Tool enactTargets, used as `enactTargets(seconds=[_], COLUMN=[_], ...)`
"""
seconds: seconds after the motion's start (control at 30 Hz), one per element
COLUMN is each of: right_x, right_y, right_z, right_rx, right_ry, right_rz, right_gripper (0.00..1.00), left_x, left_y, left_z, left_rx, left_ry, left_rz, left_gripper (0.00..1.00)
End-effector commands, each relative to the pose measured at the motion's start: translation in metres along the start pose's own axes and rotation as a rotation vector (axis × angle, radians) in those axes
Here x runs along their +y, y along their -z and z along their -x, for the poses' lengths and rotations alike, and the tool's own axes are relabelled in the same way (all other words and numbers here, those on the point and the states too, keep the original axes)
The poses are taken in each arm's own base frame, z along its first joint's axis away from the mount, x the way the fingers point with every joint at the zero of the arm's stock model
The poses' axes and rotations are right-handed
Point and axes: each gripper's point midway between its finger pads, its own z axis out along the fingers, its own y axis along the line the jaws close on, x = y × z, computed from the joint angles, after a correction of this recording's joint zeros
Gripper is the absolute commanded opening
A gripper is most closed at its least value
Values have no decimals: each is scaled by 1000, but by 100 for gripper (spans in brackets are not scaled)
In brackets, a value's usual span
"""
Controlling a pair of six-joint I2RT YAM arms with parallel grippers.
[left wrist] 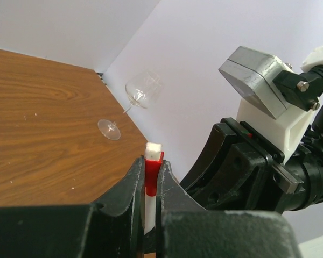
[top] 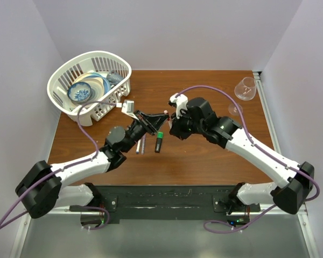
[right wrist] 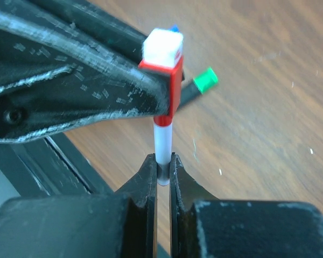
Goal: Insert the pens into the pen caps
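Observation:
A white pen (right wrist: 162, 145) sits with its upper end inside a red pen cap (right wrist: 171, 91) that has a white square top. My left gripper (left wrist: 152, 164) is shut on the red cap (left wrist: 152, 174), and the white pen (left wrist: 148, 212) runs down between its fingers. My right gripper (right wrist: 162, 161) is shut on the pen's lower end. Both grippers meet above the table's middle, left gripper (top: 159, 117) and right gripper (top: 172, 120). A black marker with a green tip (top: 159, 141) and thin pens (top: 140, 144) lie on the wood below.
A white basket (top: 64, 72) holding dishes stands at the back left. A clear wine glass (top: 245, 89) stands upright at the back right, near the wall. The table's dark front edge (top: 167, 196) runs between the arm bases.

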Motion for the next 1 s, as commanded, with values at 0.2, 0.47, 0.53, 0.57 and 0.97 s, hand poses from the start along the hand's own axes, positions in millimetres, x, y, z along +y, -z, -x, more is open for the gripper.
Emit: enactTargets(seconds=[0.2, 0.47, 0.53, 0.57, 0.97], right_x=[36, 40, 38, 37, 30], right_y=[73, 101, 102, 100, 96], right_z=[45, -5, -4, -4, -6], right_rx=[-482, -482, -482, -475, -433], right_ry=[-180, -251, -258, -264, -285], right_rz=[233, 264, 254, 243, 197], right_gripper=[42, 86, 92, 95, 97], left_x=[29, 121, 144, 149, 215], left_y=[6, 28, 31, 30, 40], left_z=[-26, -35, -49, -54, -89], left_rx=[446, 585, 638, 651, 732], left_ry=[-152, -297, -296, -295, -295], left_rz=[156, 502, 564, 575, 793], left_gripper=[0, 0, 0, 0, 0])
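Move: The left hand holds the red cap and the right the lower end of the pen already in it, its middle about 2 cm ahead, 1 cm left and 3 cm above the right hand. The bare table spot lies some 5 cm ahead, 6 cm left and 24 cm below the left hand. At that level from the left hand are the green-capped marker, 3 cm ahead and 3 cm left, the purple pen, 1 cm ahead and 11 cm left, and the blue-capped pen, 1 cm ahead and 13 cm left. Right opens, backing off about 8 cm; left tips down, lowering the pen some 23 cm beside the marker. ##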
